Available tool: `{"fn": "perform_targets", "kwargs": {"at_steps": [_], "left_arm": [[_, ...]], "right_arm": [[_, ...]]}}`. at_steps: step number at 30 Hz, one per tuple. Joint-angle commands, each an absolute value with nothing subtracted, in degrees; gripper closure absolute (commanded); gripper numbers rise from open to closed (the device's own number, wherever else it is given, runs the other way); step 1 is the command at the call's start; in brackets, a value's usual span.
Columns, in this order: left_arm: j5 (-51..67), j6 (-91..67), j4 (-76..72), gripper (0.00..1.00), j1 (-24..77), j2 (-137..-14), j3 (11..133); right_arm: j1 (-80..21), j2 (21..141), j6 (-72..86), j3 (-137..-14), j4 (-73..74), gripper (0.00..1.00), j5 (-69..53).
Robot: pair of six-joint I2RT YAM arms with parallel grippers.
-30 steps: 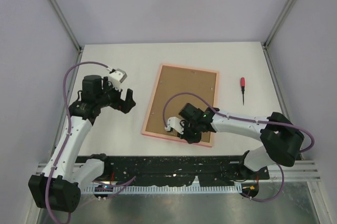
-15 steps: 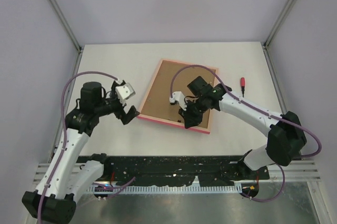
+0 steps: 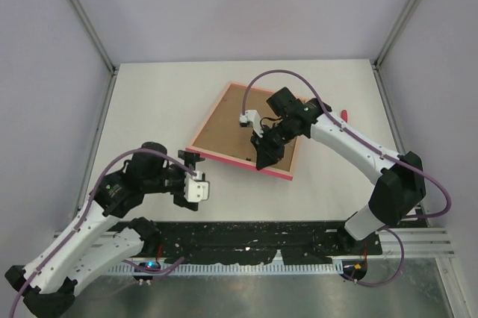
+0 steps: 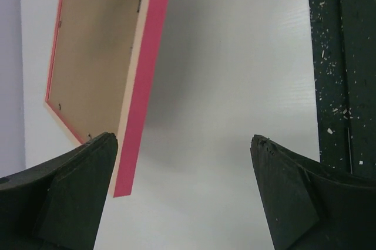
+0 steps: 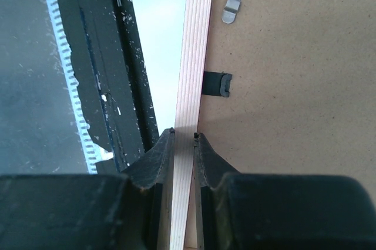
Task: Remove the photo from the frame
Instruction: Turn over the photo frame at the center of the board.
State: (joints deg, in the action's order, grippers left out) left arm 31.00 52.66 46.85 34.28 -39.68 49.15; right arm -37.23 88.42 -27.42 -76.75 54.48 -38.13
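Note:
The pink frame hangs tilted above the table, back side up, its brown backing board showing. My right gripper is shut on the frame's near rim. In the right wrist view both fingers pinch the pale ribbed rim at the gripper, with the backing board to its right. My left gripper stands wide open, low and left of the frame's near corner. In the left wrist view the frame's pink edge and board hang beyond the left finger of the open gripper. The photo is hidden.
A red-handled screwdriver lies at the right of the table, partly behind the right arm. A metal turn clip and a black tab sit on the backing board. The black rail runs along the near edge.
The right gripper has raised the frame by its near rim and carried it away from the near edge. The left arm has swung down and nearer, and its open gripper now points at the frame.

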Motion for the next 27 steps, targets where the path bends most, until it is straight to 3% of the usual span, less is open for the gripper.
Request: {"fn": "perform_targets", "kwargs": {"at_steps": [1, 9, 12, 25, 27], "left_arm": [[10.15, 56.86, 39.92, 0.0, 42.44, -41.3, 45.71], [-1.56, 58.1, 24.54, 0.01, 46.75, -46.93, 43.51], [-2.9, 57.39, 22.42, 0.06, 47.98, -48.77, 44.21], [-6.5, 55.72, 22.06, 0.6, 51.41, -52.73, 45.88], [-6.33, 55.11, 22.67, 0.73, 51.59, -52.65, 46.4]], "right_arm": [[-36.21, 88.59, -27.07, -83.14, 56.25, 0.92, -44.99], [-34.89, 88.42, -27.86, -87.8, 59.85, 0.92, -48.08], [-34.63, 87.98, -28.39, -88.42, 61.25, 0.92, -48.6], [-32.78, 85.78, -29.53, -89.21, 63.63, 0.92, -51.5], [-32.7, 85.26, -29.62, -89.12, 63.63, 0.92, -51.33]]}}
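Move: About 8 cm ahead of the left hand, hardly 2 cm to its right and 5 cm below, lies the raised near edge of the photo frame; the frame's left corner is also some 8 cm ahead but 4 cm left. The right hand already grips this edge, with the left hand's spot about 16 cm to its left and 3 cm ahead; the black tab sits roughly 5 cm left of the right hand and 3 cm ahead. Reaching forward about 8 cm and slightly right, the left hand first dips some 4 cm, then comes partly back up, its wrist turning roughly 25 degrees, to put its open fingers astride the near edge close to the left corner and narrow them around it. Meanwhile the right hand keeps its pinch and lifts the edge about 4 cm, slowing. ##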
